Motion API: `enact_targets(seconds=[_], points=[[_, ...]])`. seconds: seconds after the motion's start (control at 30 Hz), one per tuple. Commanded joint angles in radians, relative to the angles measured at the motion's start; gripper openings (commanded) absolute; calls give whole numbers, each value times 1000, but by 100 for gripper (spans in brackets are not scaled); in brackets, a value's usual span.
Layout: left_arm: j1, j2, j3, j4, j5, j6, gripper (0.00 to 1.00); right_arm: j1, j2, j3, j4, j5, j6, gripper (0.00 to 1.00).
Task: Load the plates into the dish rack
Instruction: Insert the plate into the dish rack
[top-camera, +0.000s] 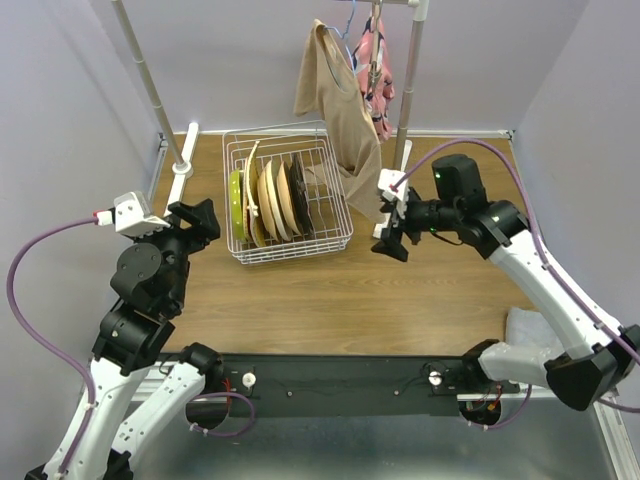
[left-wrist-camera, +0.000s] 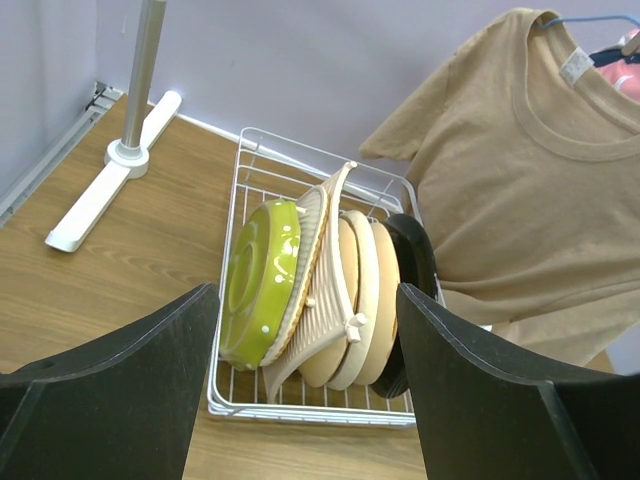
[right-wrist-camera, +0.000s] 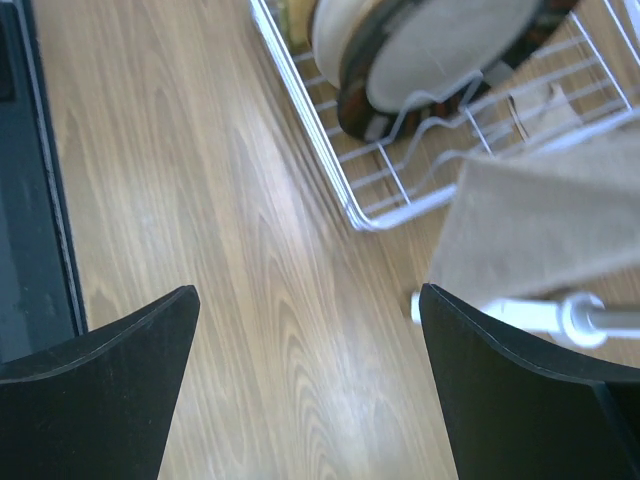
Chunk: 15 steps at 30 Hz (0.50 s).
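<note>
The white wire dish rack stands at the back of the wooden table. Several plates stand on edge in it: a lime dotted plate at the left, a cream woven-look one, beige ones and a dark-rimmed plate at the right. My left gripper hovers open just left of the rack, facing it with nothing between its fingers. My right gripper is open and empty to the right of the rack's near corner, over bare wood.
A tan T-shirt hangs from the white clothes-rail stand and droops over the rack's far right side. A pink garment hangs beside it. The stand's feet rest on the table. A crumpled white thing lies at the right.
</note>
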Motion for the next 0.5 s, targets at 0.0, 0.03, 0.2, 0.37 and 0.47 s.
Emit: enact_targets(seconds=[0.0,0.03,0.2,0.37,0.47], points=[[5,18,-20,22,-8,35,80,-101,-109,-72,-57,-8,-44,100],[5,19,-22,28,-9,40,80,-136,-128,-97,-58,-8,-41,100],[5,30,-25,48,-15,63,80,-246,-249,-172,-55,9,-12,100],[5,38,-30,63,-20,78,80,-384,-360,-271,-10,69,62,100],[5,38,-36,71,-24,83,80,-472,-438,-324,93,197,197,100]])
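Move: The dark-rimmed plate, the one the empty right gripper is leaving, stands in the dish rack about 13 cm ahead of that gripper, 18 cm to its left and 12 cm below. The next cream plate stands some 4 cm farther left, level with the dark one; the white stand foot lies about 18 cm ahead of the gripper, 4 cm to its right and 24 cm down. From the left gripper the dark-rimmed plate lies roughly 18 cm ahead, 16 cm right and 22 cm below. Draw the empty right gripper away from the dish rack, sweeping it quickly to the right, nearly level, by about 12 cm over the bare table. Turn the wrist clockwise by some 25 degrees on the way, so that the fingers, still wide open, swing from pointing left towards pointing forward. Touch nothing. ##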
